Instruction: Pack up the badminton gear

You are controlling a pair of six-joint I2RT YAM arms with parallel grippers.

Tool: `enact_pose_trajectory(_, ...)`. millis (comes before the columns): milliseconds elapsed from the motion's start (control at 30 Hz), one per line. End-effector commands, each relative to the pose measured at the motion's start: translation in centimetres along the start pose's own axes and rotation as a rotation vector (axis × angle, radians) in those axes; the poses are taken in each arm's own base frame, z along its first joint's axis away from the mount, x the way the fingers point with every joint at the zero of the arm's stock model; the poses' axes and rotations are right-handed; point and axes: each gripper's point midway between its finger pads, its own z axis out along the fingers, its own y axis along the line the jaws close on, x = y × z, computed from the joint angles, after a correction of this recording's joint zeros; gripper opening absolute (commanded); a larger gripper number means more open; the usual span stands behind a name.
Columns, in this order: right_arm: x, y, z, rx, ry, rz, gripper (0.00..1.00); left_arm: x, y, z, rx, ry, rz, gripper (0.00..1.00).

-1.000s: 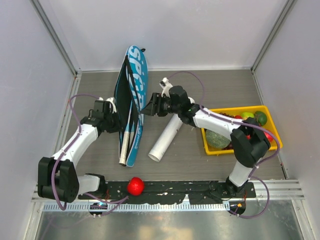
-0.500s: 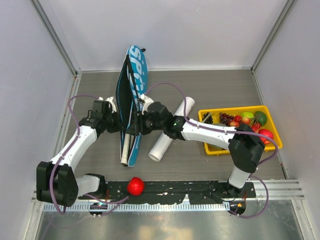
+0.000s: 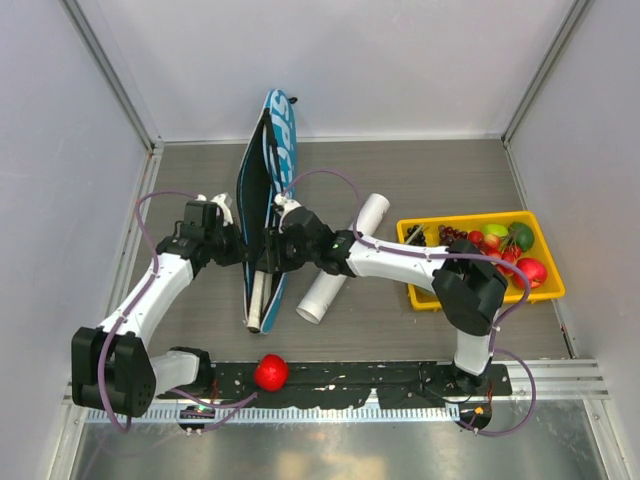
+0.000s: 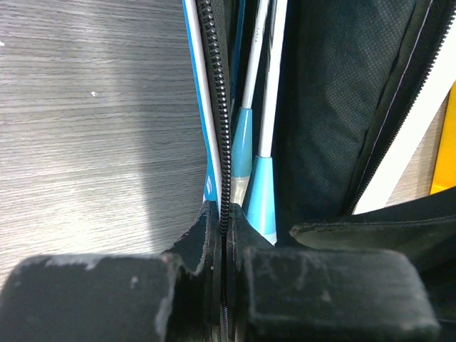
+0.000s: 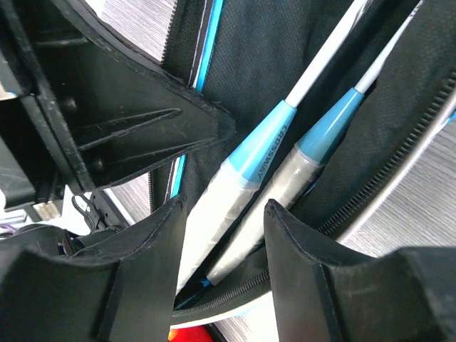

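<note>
The blue "SPORT" racket bag [image 3: 277, 140] stands on its edge, its mouth toward the arms. My left gripper [image 3: 243, 247] is shut on the bag's zipper edge [image 4: 226, 142] and holds that flap up. Two light-blue rackets lie inside, their shafts [image 4: 265, 92] side by side and their pale handles [image 3: 257, 303] within the open bag. My right gripper [image 5: 226, 239] is open and straddles both handles [image 5: 246, 189] just inside the mouth. It appears beside the left gripper as my right gripper [image 3: 268, 252] from above. The long white tube [image 3: 342, 260] lies on the table right of the bag.
A yellow tray [image 3: 420, 297] of fruit sits at the right, behind the right arm's elbow. A small red ball [image 3: 270, 372] rests by the near edge between the arm bases. Grey walls close in the table on the left, back and right.
The right arm swung left from above the tube to the bag's mouth, its jaws narrowing around the racket handles. The bag tipped more on edge. The left gripper kept its hold.
</note>
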Motion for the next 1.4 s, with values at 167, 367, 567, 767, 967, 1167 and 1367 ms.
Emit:
enact_pose_trajectory(167, 0.8, -2.0, 1.6, 0.143, 0.029, -0.024, 0.40, -2.7, -2.0, -0.7, 0.072, -0.095, 0.032, 0.00)
enact_pose_trajectory(367, 0.7, -5.2, 3.0, 0.284, 0.027, -0.050, 0.29, -2.5, -1.0, -0.6, 0.023, -0.063, 0.070, 0.00)
enact_pose_trajectory(567, 1.2, -8.2, 4.6, 0.397, 0.036, -0.068, 0.25, -2.2, -1.1, -0.5, 0.033, -0.043, 0.087, 0.00)
enact_pose_trajectory(767, 2.5, -12.0, 4.7, 0.508, 0.064, -0.067, 0.24, -2.8, -0.4, -1.4, 0.005, -0.050, 0.112, 0.00)
enact_pose_trajectory(967, 3.7, -14.3, 4.2, 0.554, 0.081, -0.039, 0.24, -3.7, 0.4, -2.7, -0.049, -0.058, 0.146, 0.00)
enact_pose_trajectory(1167, 4.2, -16.5, 4.2, 0.598, 0.104, -0.014, 0.24, -4.0, 1.1, -3.3, -0.086, -0.054, 0.166, 0.00)
enact_pose_trajectory(1367, 3.2, -15.8, 4.1, 0.558, 0.069, -0.021, 0.24, -4.0, 0.3, -3.2, -0.031, -0.061, 0.143, 0.00)
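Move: The upper part of the top racket handle lies almost under the right hand's half-open fingers, inside the upright bag, roughly 1 cm left and 3 cm below. The lower handle rests just beneath it, about 6 cm down and 2 cm ahead. The bag edge is some 2 cm ahead and 7 cm left, with the white tube about 22 cm right, level fore and aft, 10 cm below. From the left hand, already pinching that edge, the same upper part lies about 7 cm right, 2 cm back and 4 cm below. Down into the bag first, some 2.5 cm, the right fingers narrowing around the racket handle just below its blue cone; then forward about 5 cm and slightly left, sinking 3 cm more and turning 10 degrees clockwise, pushing the handle along in its grip. The left hand keeps its pinch on the zip edge, finally drawing it 2.5 cm left with a slight roll. ##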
